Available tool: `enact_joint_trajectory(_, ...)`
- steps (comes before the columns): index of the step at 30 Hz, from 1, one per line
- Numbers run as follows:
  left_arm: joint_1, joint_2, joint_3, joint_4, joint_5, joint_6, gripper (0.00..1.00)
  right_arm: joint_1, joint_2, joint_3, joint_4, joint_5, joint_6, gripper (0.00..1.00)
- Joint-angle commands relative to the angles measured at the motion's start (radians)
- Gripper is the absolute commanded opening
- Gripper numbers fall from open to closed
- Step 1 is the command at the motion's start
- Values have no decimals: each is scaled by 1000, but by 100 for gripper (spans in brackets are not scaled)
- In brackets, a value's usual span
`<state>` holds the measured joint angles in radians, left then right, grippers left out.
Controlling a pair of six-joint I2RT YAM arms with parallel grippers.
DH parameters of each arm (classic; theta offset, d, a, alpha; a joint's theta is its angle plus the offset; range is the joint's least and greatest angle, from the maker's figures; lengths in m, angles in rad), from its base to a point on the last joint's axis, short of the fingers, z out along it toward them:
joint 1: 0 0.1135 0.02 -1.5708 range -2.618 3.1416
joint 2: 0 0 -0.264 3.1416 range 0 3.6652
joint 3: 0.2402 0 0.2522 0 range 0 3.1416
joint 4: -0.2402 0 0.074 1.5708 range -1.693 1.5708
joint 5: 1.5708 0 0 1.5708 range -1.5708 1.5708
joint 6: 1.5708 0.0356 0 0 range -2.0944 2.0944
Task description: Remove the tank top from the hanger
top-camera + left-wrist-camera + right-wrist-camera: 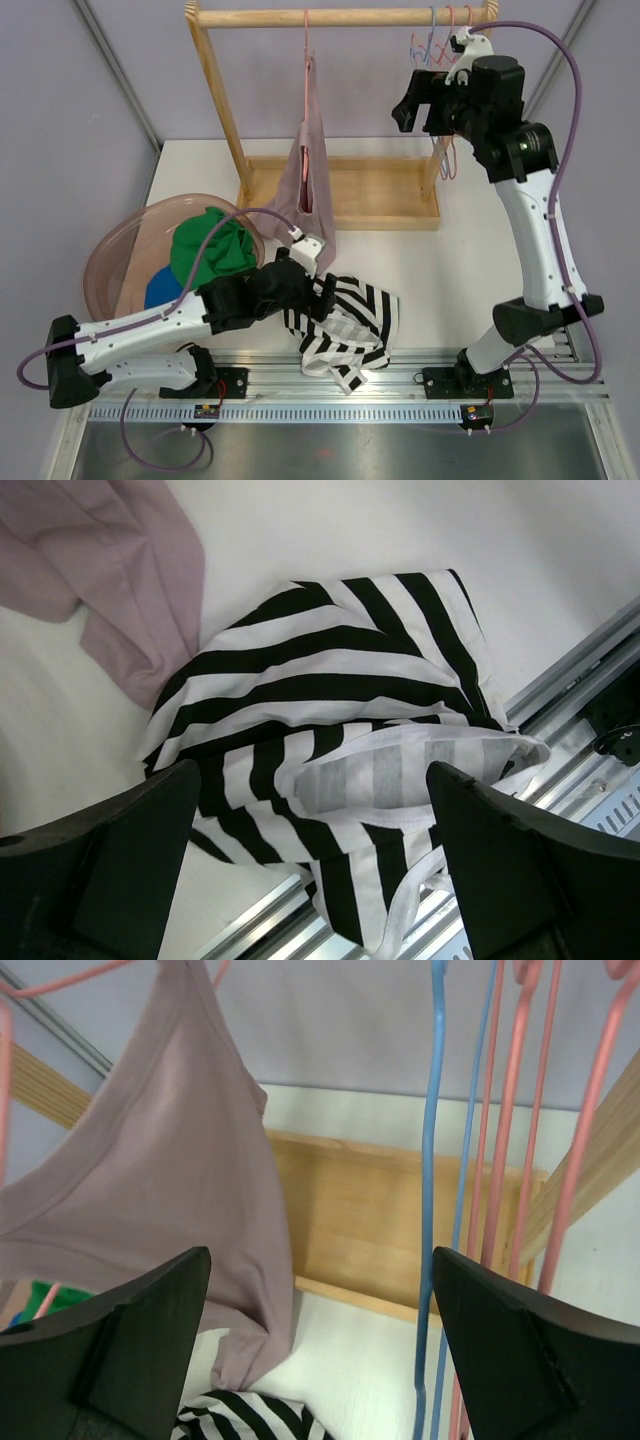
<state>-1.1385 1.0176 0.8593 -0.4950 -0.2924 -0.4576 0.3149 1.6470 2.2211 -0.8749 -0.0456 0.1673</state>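
Note:
A mauve tank top (pixel 310 170) hangs on a pink hanger (pixel 306 60) from the wooden rail; its hem reaches the table. It also shows in the right wrist view as mauve cloth (pixel 150 1180). A black-and-white striped tank top (pixel 350 325) lies crumpled on the table at the front edge, off any hanger. My left gripper (pixel 322 290) is open just above the striped top (pixel 330 680), nothing between its fingers (pixel 312 770). My right gripper (pixel 418 112) is open, high up beside the empty hangers, holding nothing (pixel 320 1255).
Empty blue hangers (pixel 430 1210) and pink hangers (pixel 500 1160) hang at the rail's right end (pixel 440 40). The wooden rack's base tray (pixel 360 190) sits behind. A pink basin (pixel 120 260) at left holds green (pixel 210 245) and blue clothes. A metal rail (pixel 400 380) runs along the front.

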Motion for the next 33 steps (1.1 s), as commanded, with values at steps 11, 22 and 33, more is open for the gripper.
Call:
enact_joint_trajectory(11,-127,484,167,130,22,43,99,-4,-602,-593,263,-86,63,100)
enact_joint_trajectory(22,-158,719,173,122,78,-30,99,-2,-759,-730,280,-148,81,99)
enact_joint_trajectory(33,-156,673,78,155,90,-79,0,-4,-800,-758,332,-220,89,100)
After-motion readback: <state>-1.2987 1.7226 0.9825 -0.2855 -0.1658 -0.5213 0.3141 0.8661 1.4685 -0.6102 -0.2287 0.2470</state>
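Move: The striped tank top lies crumpled on the table below the open left hand, its middle about 8 cm to the right, 4 cm back and 17 cm down. The mauve tank top hangs roughly 22 cm ahead, almost in line sideways and some 10 cm higher; the green tank top in the basket is about 14 cm ahead, 27 cm left and 14 cm below. From the right hand, the striped tank top is roughly 29 cm back, 17 cm left and 43 cm below. The left fingers shut on the striped tank top and pinch a fold near its middle, after the hand sinks about 16 cm while moving 10 cm right and slightly back, rolling its left side up and tipping downward. Meanwhile the right hand, already open, draws back some 18 cm away from the rack and hangers, fingers tilting up and turning counter-clockwise. ##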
